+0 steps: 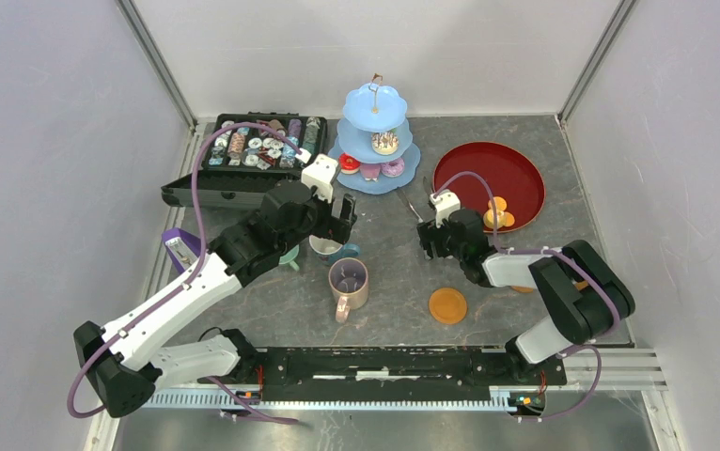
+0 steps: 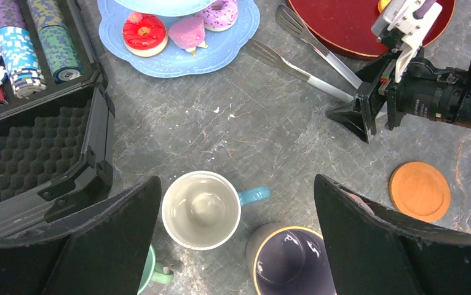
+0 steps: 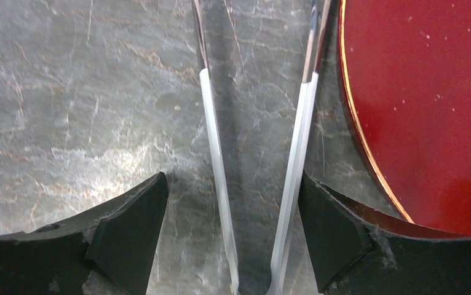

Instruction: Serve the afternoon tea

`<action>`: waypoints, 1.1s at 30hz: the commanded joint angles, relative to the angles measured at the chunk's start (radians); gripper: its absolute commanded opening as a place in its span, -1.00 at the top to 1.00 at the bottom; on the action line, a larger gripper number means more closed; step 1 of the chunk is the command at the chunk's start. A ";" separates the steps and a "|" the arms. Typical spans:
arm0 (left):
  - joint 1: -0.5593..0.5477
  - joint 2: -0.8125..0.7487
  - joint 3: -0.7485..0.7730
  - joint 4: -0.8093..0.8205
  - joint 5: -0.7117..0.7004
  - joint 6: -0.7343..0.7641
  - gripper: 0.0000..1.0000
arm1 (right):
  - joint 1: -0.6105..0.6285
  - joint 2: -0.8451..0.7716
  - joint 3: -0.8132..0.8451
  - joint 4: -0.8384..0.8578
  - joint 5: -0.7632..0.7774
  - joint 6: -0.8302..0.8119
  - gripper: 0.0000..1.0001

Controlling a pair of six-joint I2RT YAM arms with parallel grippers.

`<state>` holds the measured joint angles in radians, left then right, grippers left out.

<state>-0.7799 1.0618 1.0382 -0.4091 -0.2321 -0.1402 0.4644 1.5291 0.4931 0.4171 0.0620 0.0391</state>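
My left gripper (image 1: 337,221) hangs open above the mugs, holding nothing. Between its fingers in the left wrist view stands the white-and-blue mug (image 2: 201,209), upright. The tall pink-purple mug (image 2: 288,264) is beside it and the mint green mug (image 2: 150,270) shows under the left finger. My right gripper (image 3: 233,184) is open low over the table, straddling the metal tongs (image 3: 211,123); its right finger is close to one arm. The pale-blue stand (image 1: 375,132) carries pastries (image 2: 144,32) on its bottom tier. An orange coaster (image 1: 447,305) lies near the front.
A red round tray (image 1: 488,178) at the right rear holds orange pastries (image 1: 497,214). The open black case (image 1: 243,155) of chips lies at the left rear. Grey walls enclose the table on three sides.
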 commanded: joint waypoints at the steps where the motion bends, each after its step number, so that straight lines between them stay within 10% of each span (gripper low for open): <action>1: 0.008 0.009 0.006 0.046 0.013 -0.002 -0.99 | 0.002 0.084 -0.050 0.268 0.011 0.031 -0.62; 16: 0.007 -0.012 -0.006 0.047 0.006 0.001 -0.99 | 0.033 0.088 -0.135 0.446 0.033 0.016 -0.04; 33: 0.007 -0.038 -0.001 0.048 0.031 -0.009 -0.99 | 0.031 -0.362 0.089 -0.427 0.137 0.093 0.22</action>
<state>-0.7753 1.0573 1.0370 -0.4088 -0.2245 -0.1406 0.4957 1.2564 0.4797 0.2218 0.1196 0.1154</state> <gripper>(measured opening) 0.996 0.461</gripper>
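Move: The tongs lie spread under and between the right hand's open fingers, tips forward; their middle is about 5 cm ahead, 2 cm left and 1 cm lower. Of the neighbours, all near table height, the red plate's centre is some 13 cm ahead and 14 cm right, the yellow cake about 6 cm ahead and 17 cm right, and the orange coaster about 16 cm back and 4 cm right. From the left hand the tongs lie roughly 6 cm ahead, 20 cm right and 24 cm below. Staying low, the right hand eases about 2 cm forward and to the left along the tongs, tipping its fingers up some 10 degrees while they close from wide open to about half, until both pads pinch the white handles and squeeze them towards each other. Keeping that hold, it draws back about 3.5 cm and slightly right, then mostly rises, carrying the tongs about 5 cm up off the table as the fingers tip back down part of the way. ##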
